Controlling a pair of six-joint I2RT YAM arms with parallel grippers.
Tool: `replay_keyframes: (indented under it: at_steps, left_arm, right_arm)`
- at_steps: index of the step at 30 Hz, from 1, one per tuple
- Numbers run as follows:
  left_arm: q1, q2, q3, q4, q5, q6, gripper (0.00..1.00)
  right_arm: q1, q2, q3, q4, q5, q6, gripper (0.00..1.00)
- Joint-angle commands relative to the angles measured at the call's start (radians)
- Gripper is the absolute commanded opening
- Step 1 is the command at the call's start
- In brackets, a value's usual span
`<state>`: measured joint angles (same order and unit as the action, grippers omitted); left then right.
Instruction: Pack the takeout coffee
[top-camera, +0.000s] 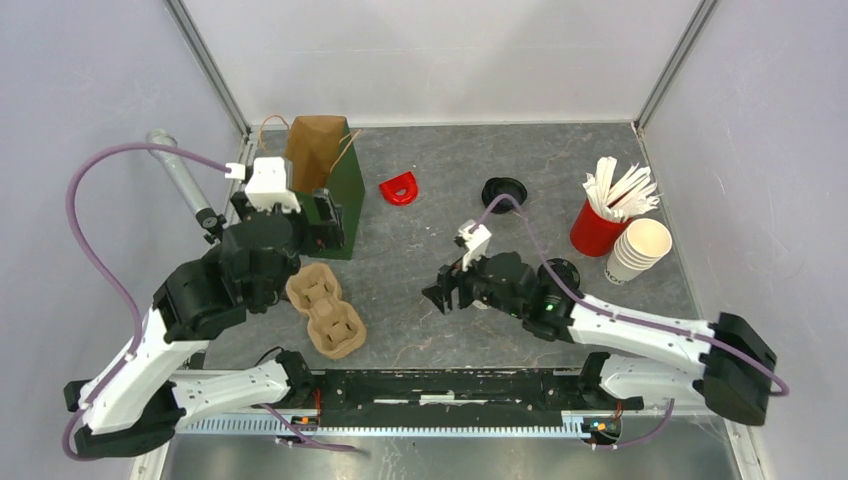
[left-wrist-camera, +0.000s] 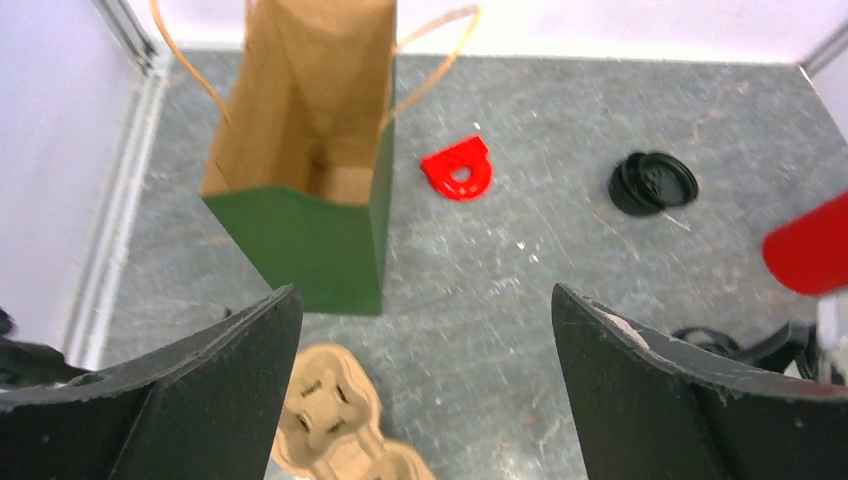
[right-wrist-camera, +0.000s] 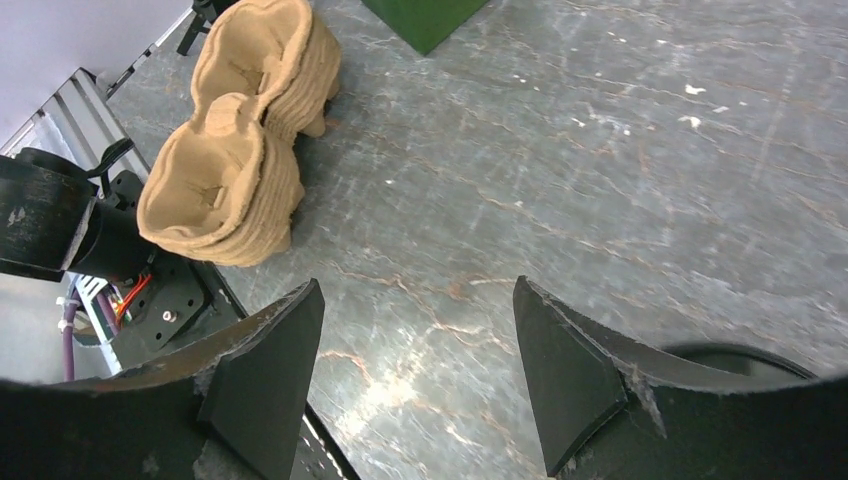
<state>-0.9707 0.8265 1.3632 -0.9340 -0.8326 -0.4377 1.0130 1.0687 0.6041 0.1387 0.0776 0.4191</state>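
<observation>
I see a loose round black lid (top-camera: 563, 271), half hidden behind my right arm; there is no cup under it. A stacked tan pulp cup carrier (top-camera: 325, 310) lies near the front left. An open paper bag (top-camera: 322, 180), green outside and brown inside, stands at the back left. My left gripper (top-camera: 328, 225) hovers open by the bag's front face, with nothing between its fingers (left-wrist-camera: 220, 380). Low over bare table right of the carrier (right-wrist-camera: 235, 150), my right gripper (top-camera: 440, 297) is open and empty too.
A red D-shaped piece (top-camera: 400, 188) and a pile of loose black lids (top-camera: 504, 190) lie at the back. A red cup of white sticks (top-camera: 598, 228) and a stack of lidless cream cups (top-camera: 638, 250) stand at the right. Walls close in on three sides.
</observation>
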Motion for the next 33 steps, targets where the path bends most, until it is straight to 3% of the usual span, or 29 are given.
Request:
replay_keyframes:
  at_steps: [1,4,10,17,23,33]
  left_arm:
    - [0.018,0.103,0.153,0.07,-0.113,0.198,1.0]
    - [0.091,0.193,0.246,0.071,-0.043,0.254,1.0]
    - [0.386,0.275,0.375,0.037,0.275,0.23,1.0]
    - [0.398,0.229,0.376,0.035,0.465,0.177,1.0]
    - [0.398,0.156,0.328,0.057,0.45,0.173,1.0]
    - [0.398,0.084,0.319,0.064,0.418,0.178,1.0]
  right_arm:
    - [0.085,0.119,0.119,0.102,0.127,0.018,0.76]
    - [0.138,0.197,0.171,0.119,0.152,0.01,0.76]
    - [0.263,0.414,0.367,0.097,0.202,-0.016,0.7]
    - [0.351,0.683,0.628,0.036,0.221,-0.027,0.63]
    - [0.373,0.848,0.824,-0.054,0.268,-0.039,0.6]
    - [0.372,1.024,1.014,-0.189,0.35,-0.068,0.55]
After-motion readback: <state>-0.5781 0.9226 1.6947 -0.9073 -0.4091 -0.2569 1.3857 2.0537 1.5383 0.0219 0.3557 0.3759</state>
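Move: The cup tray lies about 22 cm to the right hand's left, 2 cm nearer the base and some 12 cm below it. The green paper bag stands about 18 cm beyond the tray, level with it sideways, and a lidded coffee cup is about 9 cm to the right hand's right, 2 cm ahead and 11 cm below. From the high left hand the tray is about 3 cm back, 3 cm left and 32 cm down. Leftward and fast, the empty right hand sweeps about 25 cm across to the tray, drawing back a few centimetres, then sinking about 5 cm towards it while its fingers tip down some 10 degrees and narrow, still apart. The empty left hand, wide open, climbs nearly 10 cm to clear the way, going forward 7 cm and back again. ##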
